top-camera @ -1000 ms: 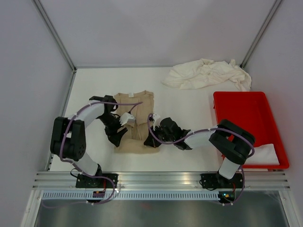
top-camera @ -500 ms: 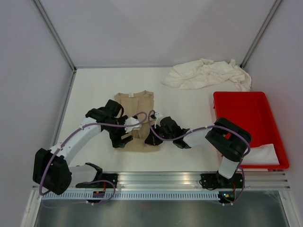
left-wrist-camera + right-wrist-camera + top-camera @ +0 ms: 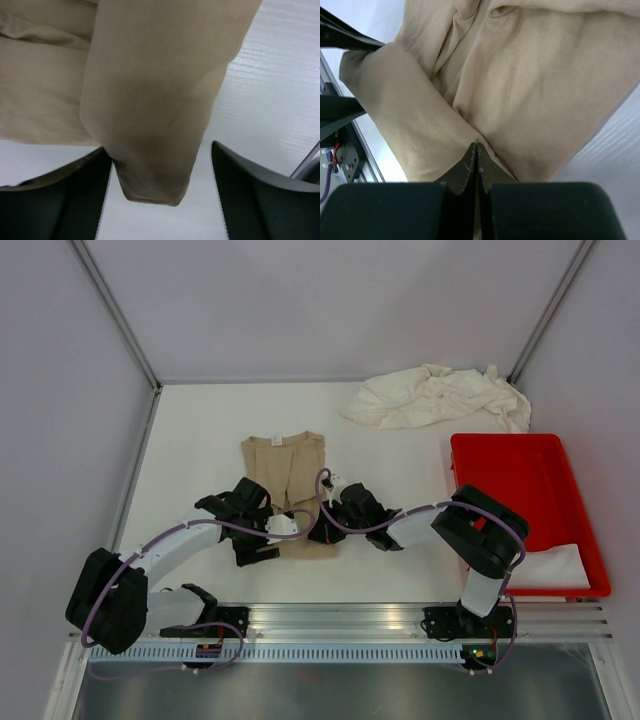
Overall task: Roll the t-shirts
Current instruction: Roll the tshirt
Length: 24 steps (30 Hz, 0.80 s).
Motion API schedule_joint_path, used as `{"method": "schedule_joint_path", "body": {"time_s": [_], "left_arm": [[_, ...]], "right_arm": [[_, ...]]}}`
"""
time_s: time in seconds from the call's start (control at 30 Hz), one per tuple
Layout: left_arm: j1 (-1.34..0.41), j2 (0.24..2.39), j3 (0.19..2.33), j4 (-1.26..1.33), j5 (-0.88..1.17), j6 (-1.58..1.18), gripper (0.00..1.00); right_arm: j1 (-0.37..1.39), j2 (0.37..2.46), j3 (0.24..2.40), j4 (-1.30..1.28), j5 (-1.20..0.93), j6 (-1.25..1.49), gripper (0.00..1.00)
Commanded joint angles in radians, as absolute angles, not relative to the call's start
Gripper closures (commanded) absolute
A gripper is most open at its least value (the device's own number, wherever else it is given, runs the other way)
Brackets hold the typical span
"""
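Note:
The tan t-shirt [image 3: 284,468] lies folded into a narrow strip at the table's middle, its near end bunched into a thick roll [image 3: 150,125]. My left gripper [image 3: 262,543] is open at the roll's near-left corner; its jaws stand wide on either side of the roll's end [image 3: 159,200]. My right gripper [image 3: 319,531] sits at the roll's right side and is shut on a crease of the tan cloth [image 3: 478,146]. The cream-white t-shirts [image 3: 438,396] lie in a crumpled heap at the back right.
A red plastic tray [image 3: 506,452] stands at the right with a white cloth [image 3: 556,566] in its near end. Grey walls and metal posts enclose the table. The metal rail [image 3: 340,618] with the arm bases runs along the near edge.
My left arm has swung its elbow out to the near left, and its gripper has stayed at the shirt's near-left corner. My right gripper has shifted slightly farther, still on the cloth.

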State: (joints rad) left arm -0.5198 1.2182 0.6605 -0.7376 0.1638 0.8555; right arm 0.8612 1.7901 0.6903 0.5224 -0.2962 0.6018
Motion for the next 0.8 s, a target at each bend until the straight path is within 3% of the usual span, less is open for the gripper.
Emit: {"method": "schedule_joint_path", "body": {"time_s": [0.0, 0.1, 0.17, 0.27, 0.3, 0.4, 0.57, 0.77], "left_arm": [[-0.526, 1.221, 0.631, -0.690, 0.135, 0.907, 0.31], [-0.526, 1.218, 0.632, -0.692, 0.130, 0.902, 0.53], [-0.526, 1.216, 0.635, -0.695, 0.138, 0.896, 0.59], [-0.523, 1.212, 0.640, -0.713, 0.158, 0.894, 0.77], [-0.522, 1.210, 0.641, -0.718, 0.163, 0.893, 0.88], [-0.508, 1.207, 0.660, -0.744, 0.195, 0.894, 0.98], [-0.466, 1.230, 0.706, -0.822, 0.294, 0.916, 0.98], [-0.440, 1.261, 0.701, -0.828, 0.325, 0.928, 0.98]], "right_arm": [[0.844, 1.766, 0.730, 0.508, -0.310, 0.539, 0.95], [0.842, 1.703, 0.738, 0.468, -0.325, 0.448, 0.90], [0.842, 1.624, 0.727, 0.427, -0.337, 0.385, 0.85], [0.847, 1.505, 0.700, 0.310, -0.275, 0.211, 0.65], [0.859, 1.479, 0.693, 0.273, -0.250, 0.143, 0.62], [0.920, 1.392, 0.647, 0.181, -0.163, -0.107, 0.56], [1.040, 1.258, 0.467, 0.308, -0.123, -0.444, 0.43], [1.103, 1.319, 0.439, 0.420, -0.025, -0.521, 0.40]]}}
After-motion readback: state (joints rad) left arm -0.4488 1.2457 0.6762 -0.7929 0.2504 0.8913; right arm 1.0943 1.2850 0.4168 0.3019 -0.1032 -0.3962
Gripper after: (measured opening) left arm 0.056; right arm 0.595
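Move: The folded-up bottom end of the tan t-shirt lies crosswise. Its left corner is already between the left hand's open fingers, about 1 cm to the right and 1 cm below; the collar is roughly 24 cm ahead and 6 cm to the right of that hand. From the right hand, whose shut fingertips rest on the flap, the right corner is some 5 cm right, 3 cm back and 1 cm down, and the collar about 22 cm ahead, 9 cm left. The flap's left corner gets pinched as the left fingers, settling about 1 cm lower, close from wide open to nearly shut and keep hold almost in place. The shut right fingertips come off the flap; that hand rises about 8 cm, then arcs back and right and down to just off the flap's right end, opening past halfway and rolling some 60 degrees about its own finger line. ##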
